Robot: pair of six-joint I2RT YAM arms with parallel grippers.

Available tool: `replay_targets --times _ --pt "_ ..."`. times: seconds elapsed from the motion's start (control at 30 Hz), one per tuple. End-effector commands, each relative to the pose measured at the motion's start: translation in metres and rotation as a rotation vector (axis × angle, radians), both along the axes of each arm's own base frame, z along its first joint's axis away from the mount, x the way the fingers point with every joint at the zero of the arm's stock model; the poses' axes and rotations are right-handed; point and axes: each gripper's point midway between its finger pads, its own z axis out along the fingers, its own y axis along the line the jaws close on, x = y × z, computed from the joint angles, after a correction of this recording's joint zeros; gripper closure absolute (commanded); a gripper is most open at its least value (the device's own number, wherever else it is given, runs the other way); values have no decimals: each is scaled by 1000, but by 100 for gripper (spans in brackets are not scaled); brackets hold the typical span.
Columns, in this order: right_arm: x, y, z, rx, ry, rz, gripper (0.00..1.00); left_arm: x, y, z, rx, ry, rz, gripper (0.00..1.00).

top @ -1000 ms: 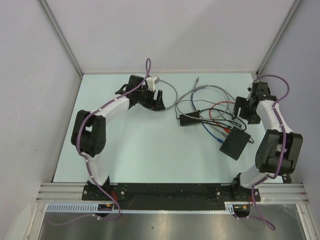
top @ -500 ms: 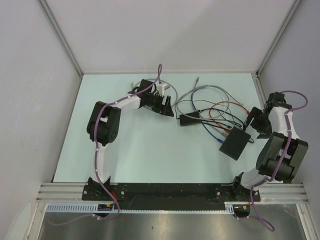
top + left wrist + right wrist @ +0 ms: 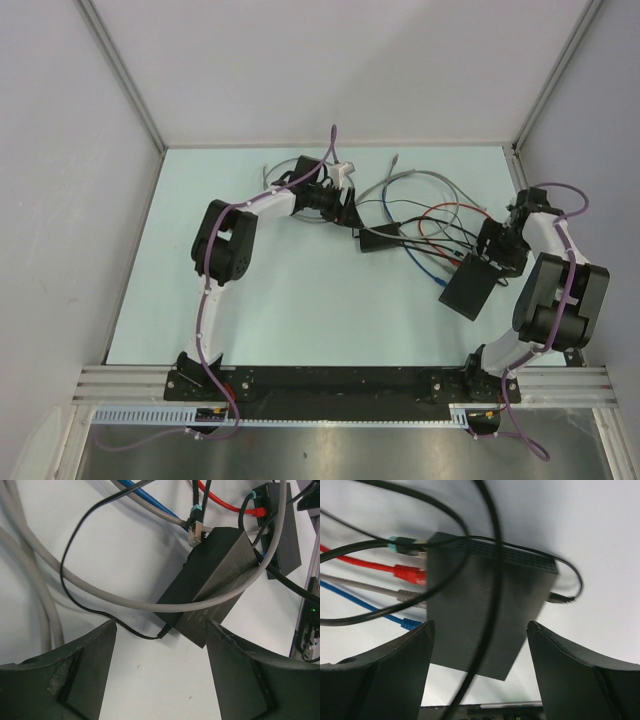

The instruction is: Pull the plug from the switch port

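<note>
The switch (image 3: 470,288) is a flat black box lying at the right of the table. In the right wrist view several plugs sit in ports along the left edge of the switch (image 3: 485,610): a teal-tipped black one (image 3: 402,544), a red one (image 3: 407,572), a grey one (image 3: 405,596) and a blue one (image 3: 410,624). My right gripper (image 3: 481,625) hovers open above the switch, holding nothing; a loose black cable (image 3: 492,580) crosses in front. My left gripper (image 3: 161,625) stands open just short of a chunky black brick (image 3: 215,575), empty.
A tangle of grey, black, red and blue cables (image 3: 425,215) spreads between the brick (image 3: 378,240) and the switch. A loose unplugged connector (image 3: 194,530) rests against the brick. Grey cable loops (image 3: 30,580) lie beside my left fingers. Walls close in the table's sides and back.
My left gripper has swung right toward the brick. The right gripper has come down and inward over the switch. Both jaws have narrowed a little.
</note>
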Motion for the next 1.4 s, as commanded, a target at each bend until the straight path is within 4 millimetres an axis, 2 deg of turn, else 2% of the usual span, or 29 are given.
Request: replay_targets --times 0.0,0.1,0.2,0.23,0.3,0.4,0.47,0.53,0.63,0.73,0.87,0.9,1.0,1.23,1.37 --pt "16 12 -2 -4 -49 92 21 -4 -12 20 -75 -12 -49 23" --pt "16 8 -3 -50 -31 76 22 -10 -13 22 -81 -2 -62 24" --pt "4 -3 3 -72 4 -10 21 -14 -11 25 -79 -10 -80 25" --pt "-6 -13 2 -93 39 -66 21 -16 -11 26 -85 -7 -90 25" --pt "-14 -21 1 -86 58 -156 20 -22 -11 27 -100 1 -121 24" --pt "-12 -30 -4 -87 50 -187 19 -26 -13 31 -115 9 -146 24" --pt "-3 -31 -9 -75 28 -193 19 -25 -14 33 -115 3 -147 23" --pt "10 -26 -11 -39 -14 -176 19 -23 -15 34 -117 -9 -150 22" --pt "18 -24 -18 -40 -24 -139 19 -22 -19 33 -116 -24 -157 20" --pt "22 -22 -23 -40 -23 -110 19 -24 -24 32 -112 -39 -171 19" --pt "25 -19 -30 -29 -22 -82 19 -28 -20 21 -73 -31 -195 18" --pt "28 -15 -32 -27 -25 -61 19 -28 -19 15 -63 -26 -204 18" --pt "37 -11 -34 -44 -46 -8 20 -28 -18 15 -59 -25 -209 19" --pt "55 20 -33 -49 -87 155 21 -32 -19 28 -80 -20 -212 19" --pt "62 50 -32 -33 -97 239 21 -35 -10 35 -65 -10 -198 20"
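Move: The black switch's middle lies about 4 cm back and 2 cm to the left of the right hand, some 5 cm lower. Its black plug sits about 3 cm ahead and 5 cm left of that hand, the red plug 1 cm ahead and 6 cm left. From the left hand the black power adapter is about 3 cm back, 6 cm right and 5 cm lower, the loose clear plug 1 cm ahead and 9 cm right; the switch is some 28 cm right and 15 cm back. Forward, after a short sway left and then back to the right, the right hand sinks about 3 cm with its fingers wide open and sweeps forward and left, turning counter-clockwise. It brings its fingers down around the forward part of the switch, the right one pushing the switch's right side along. The left hand, open, eases back about 3.5 cm towards the adapter and turns some 10 degrees clockwise. ##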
